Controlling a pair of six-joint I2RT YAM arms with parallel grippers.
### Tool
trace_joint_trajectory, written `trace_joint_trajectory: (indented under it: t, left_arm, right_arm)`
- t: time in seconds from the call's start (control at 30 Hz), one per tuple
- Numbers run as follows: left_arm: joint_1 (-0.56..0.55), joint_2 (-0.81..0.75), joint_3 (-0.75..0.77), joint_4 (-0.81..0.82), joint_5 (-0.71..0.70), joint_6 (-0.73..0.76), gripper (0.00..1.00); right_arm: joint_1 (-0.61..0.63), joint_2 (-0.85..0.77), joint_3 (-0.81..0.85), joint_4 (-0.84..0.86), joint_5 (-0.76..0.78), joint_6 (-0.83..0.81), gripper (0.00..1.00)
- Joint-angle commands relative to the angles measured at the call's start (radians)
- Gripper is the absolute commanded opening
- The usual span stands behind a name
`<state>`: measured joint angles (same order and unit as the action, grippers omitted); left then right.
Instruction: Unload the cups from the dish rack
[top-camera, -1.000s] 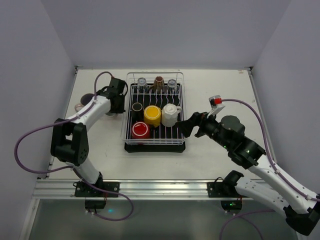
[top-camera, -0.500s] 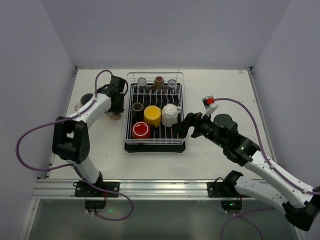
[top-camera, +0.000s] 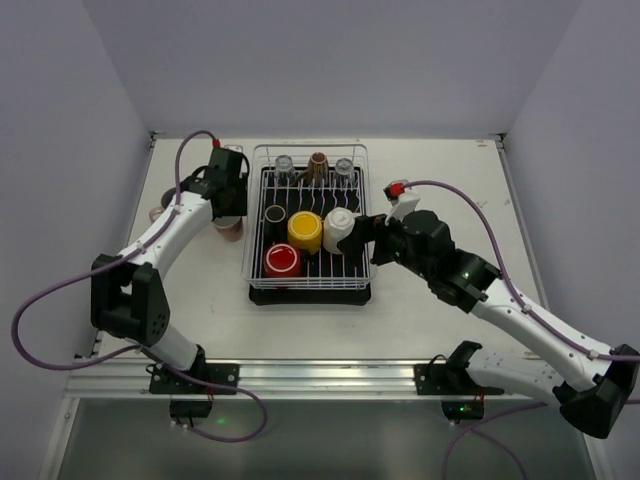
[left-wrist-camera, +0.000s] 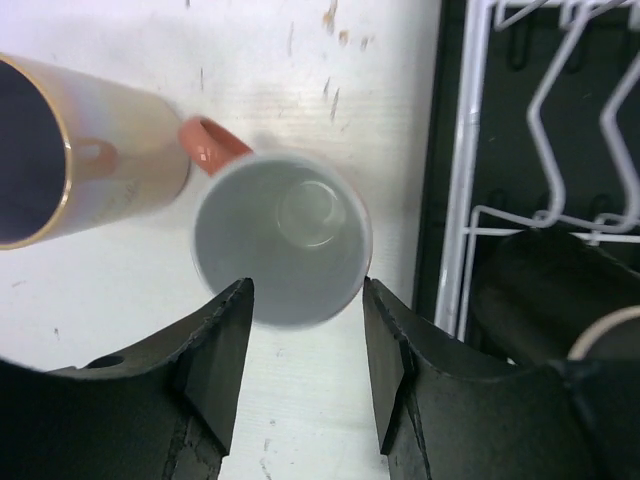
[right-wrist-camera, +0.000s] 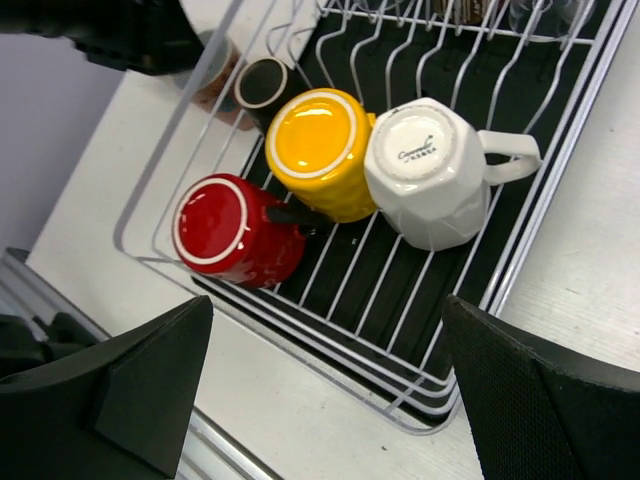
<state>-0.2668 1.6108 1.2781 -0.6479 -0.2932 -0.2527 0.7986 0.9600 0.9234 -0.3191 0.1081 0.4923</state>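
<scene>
The dish rack (top-camera: 308, 285) holds a red cup (top-camera: 281, 260), a yellow cup (top-camera: 304, 231), a white cup (top-camera: 338, 230) and a dark cup (top-camera: 274, 213); two clear glasses and a brown cup (top-camera: 318, 165) stand on its back row. A peach-handled cup (left-wrist-camera: 282, 240) stands upright on the table left of the rack. Just above it my left gripper (left-wrist-camera: 305, 300) is open, its fingers clear of the rim. My right gripper (right-wrist-camera: 330, 370) is wide open over the rack's near right corner, with the red cup (right-wrist-camera: 235, 230), yellow cup (right-wrist-camera: 320, 150) and white cup (right-wrist-camera: 430, 170) ahead of it.
A beige cup with a gold rim (left-wrist-camera: 70, 150) stands close to the peach-handled one, and other unloaded cups (top-camera: 160, 213) sit near the table's left edge. The rack's white wire wall (left-wrist-camera: 455, 200) runs right beside my left gripper.
My left gripper has opened and let go of the peach-handled cup on the table. My right arm is still at the rack beside the white cup.
</scene>
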Motion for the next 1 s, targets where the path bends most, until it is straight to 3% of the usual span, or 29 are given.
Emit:
trace_joint_trajectory:
  t: [0.0, 0.27, 0.47, 0.6, 0.77, 0.97]
  left_arm:
    - [-0.009, -0.089, 0.0, 0.074, 0.009, -0.026, 0.52]
    - [-0.009, -0.172, -0.045, 0.094, 0.017, -0.036, 0.52]
    - [-0.011, -0.394, -0.175, 0.183, 0.147, -0.069, 0.52]
    - [-0.012, -0.63, -0.292, 0.277, 0.259, -0.08, 0.53]
    - [-0.014, -0.903, -0.433, 0.327, 0.333, -0.073, 0.65]
    - [-0.014, -1.071, -0.537, 0.317, 0.319, -0.057, 0.87]
  right_arm:
    - [0.004, 0.04, 0.064, -0.052, 0.073, -0.058, 0.99]
    - [0.004, 0.186, 0.162, -0.115, 0.052, -0.123, 0.99]
    - [0.095, 0.258, 0.212, -0.115, 0.099, -0.097, 0.98]
    - [0.192, 0.331, 0.239, -0.048, 0.157, -0.006, 0.99]
    - [0.292, 0.439, 0.285, 0.006, 0.257, 0.098, 0.99]
    - [0.314, 0.594, 0.367, 0.014, 0.321, 0.164, 0.99]
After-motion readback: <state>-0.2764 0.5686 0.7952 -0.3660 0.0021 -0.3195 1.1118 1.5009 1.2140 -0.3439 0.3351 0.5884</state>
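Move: The red cup in the rack's near left corner lies about 15 cm to the right hand's left, 4 cm ahead and 16 cm below. At similar depth, the yellow cup is some 10 cm left and 11 cm ahead of that hand, and the white cup about 12 cm ahead and 2 cm left. From the left hand, the red cup is roughly 11 cm back, 12 cm right and 5 cm lower; the pink cup already set down stands about 7 cm beneath, 1 cm ahead. Leftward and down, the right hand eases slightly forward, then sweeps about 13 cm left across the near part of the rack towards the red cup, sinking some 7 cm with its fingers wide open and tipping further down. The left hand, clear of the pink cup, rises, then also draws back, tilting its fingers up some 45 degrees and opening them wider. ##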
